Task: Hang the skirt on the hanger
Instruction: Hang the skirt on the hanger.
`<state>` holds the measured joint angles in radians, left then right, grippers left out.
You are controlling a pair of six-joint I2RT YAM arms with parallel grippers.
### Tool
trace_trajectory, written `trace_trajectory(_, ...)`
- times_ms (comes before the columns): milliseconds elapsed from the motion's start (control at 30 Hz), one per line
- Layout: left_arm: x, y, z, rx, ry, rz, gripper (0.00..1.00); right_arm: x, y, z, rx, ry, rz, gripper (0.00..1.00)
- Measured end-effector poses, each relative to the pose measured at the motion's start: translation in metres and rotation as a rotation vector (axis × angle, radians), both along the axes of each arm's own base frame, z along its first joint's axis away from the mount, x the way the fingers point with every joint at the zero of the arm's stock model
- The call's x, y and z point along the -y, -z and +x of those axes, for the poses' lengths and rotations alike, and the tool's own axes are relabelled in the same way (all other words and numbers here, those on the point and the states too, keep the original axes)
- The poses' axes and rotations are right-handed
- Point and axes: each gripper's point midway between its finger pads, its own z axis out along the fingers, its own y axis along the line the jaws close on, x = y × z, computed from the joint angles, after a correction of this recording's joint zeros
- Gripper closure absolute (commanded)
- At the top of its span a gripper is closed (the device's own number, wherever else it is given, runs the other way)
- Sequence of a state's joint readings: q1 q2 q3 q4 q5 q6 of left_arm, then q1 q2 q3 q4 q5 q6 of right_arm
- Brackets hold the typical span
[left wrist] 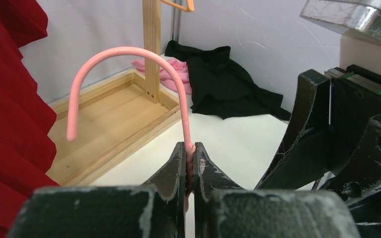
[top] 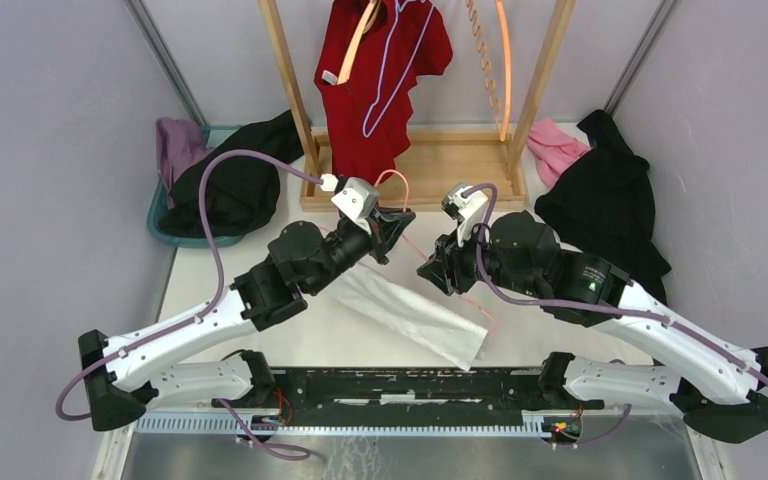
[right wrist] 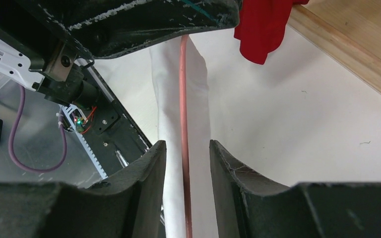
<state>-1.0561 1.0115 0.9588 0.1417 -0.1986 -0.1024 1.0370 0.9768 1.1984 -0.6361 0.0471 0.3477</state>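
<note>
The skirt (top: pixel 410 310) is a long white cloth draped over the bottom bar of a hanger between the two arms. The thin pink hanger (top: pixel 415 245) is held above the table. My left gripper (top: pixel 397 222) is shut on the hanger's neck; in the left wrist view the hanger's hook (left wrist: pixel 129 49) curves up out of the gripper (left wrist: pixel 189 148). My right gripper (top: pixel 438 270) is open. In the right wrist view the gripper (right wrist: pixel 186 146) straddles the hanger's sloping shoulder with a gap on each side, and the skirt (right wrist: pixel 168 99) hangs over the bar below the shoulder.
A wooden rack (top: pixel 415 165) stands at the back with a red garment (top: pixel 380 70) hanging on it. A black garment (top: pixel 605 200) and a pink cloth (top: pixel 555 145) lie at the right. A teal bin (top: pixel 160 225) with dark and purple clothes sits at the left.
</note>
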Motion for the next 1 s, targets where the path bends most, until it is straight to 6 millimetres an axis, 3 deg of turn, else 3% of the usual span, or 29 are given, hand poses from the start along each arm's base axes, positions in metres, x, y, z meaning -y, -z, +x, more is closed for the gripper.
trace_trajectory(500,-0.002,-0.013,-0.002,0.024,0.002,-0.043,0.97,-0.009,-0.013,0.000,-0.008,0.002,0.076,0.69)
trace_trajectory(600,-0.002,-0.016,-0.002,0.031,0.003,-0.054,0.97,-0.011,-0.016,0.000,-0.010,-0.001,0.089,0.76)
trace_trajectory(733,-0.001,-0.016,-0.001,0.037,0.003,-0.064,0.97,-0.012,-0.017,0.000,-0.010,0.000,0.099,0.98)
trace_trajectory(867,-0.001,-0.015,0.000,0.037,-0.004,-0.066,0.96,-0.012,-0.016,0.002,-0.010,0.011,0.101,0.99)
trace_trajectory(900,-0.001,-0.015,0.001,0.036,-0.009,-0.067,0.94,-0.011,-0.016,0.002,-0.008,0.014,0.102,0.99)
trace_trajectory(1000,0.001,-0.011,0.004,0.031,-0.018,-0.059,0.73,-0.009,-0.013,0.004,-0.003,0.027,0.101,0.99)
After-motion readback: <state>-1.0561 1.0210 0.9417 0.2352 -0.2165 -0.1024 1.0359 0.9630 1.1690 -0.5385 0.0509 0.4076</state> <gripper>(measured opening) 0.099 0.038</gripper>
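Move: The pink hanger's right shoulder wire already runs between the right hand's open fingers, about 1 cm left of that hand point and otherwise level with it. The white skirt hangs some 4 cm ahead, 6 cm left and 14 cm below it, while the hung red garment is roughly 27 cm ahead and 9 cm left. From the left hand, which grips the hanger's neck, that stretch of wire is about 5 cm back, 6 cm right and 6 cm lower. The hanger's shoulder wire gets pinched by the right hand, which lifts not quite 2 cm, shifts about 1 cm left along with a slight roll, then shuts its half-open fingers on the wire. The left hand keeps the neck and rises about 1.5 cm, sinking a touch at the end as its fingers just start to loosen. ##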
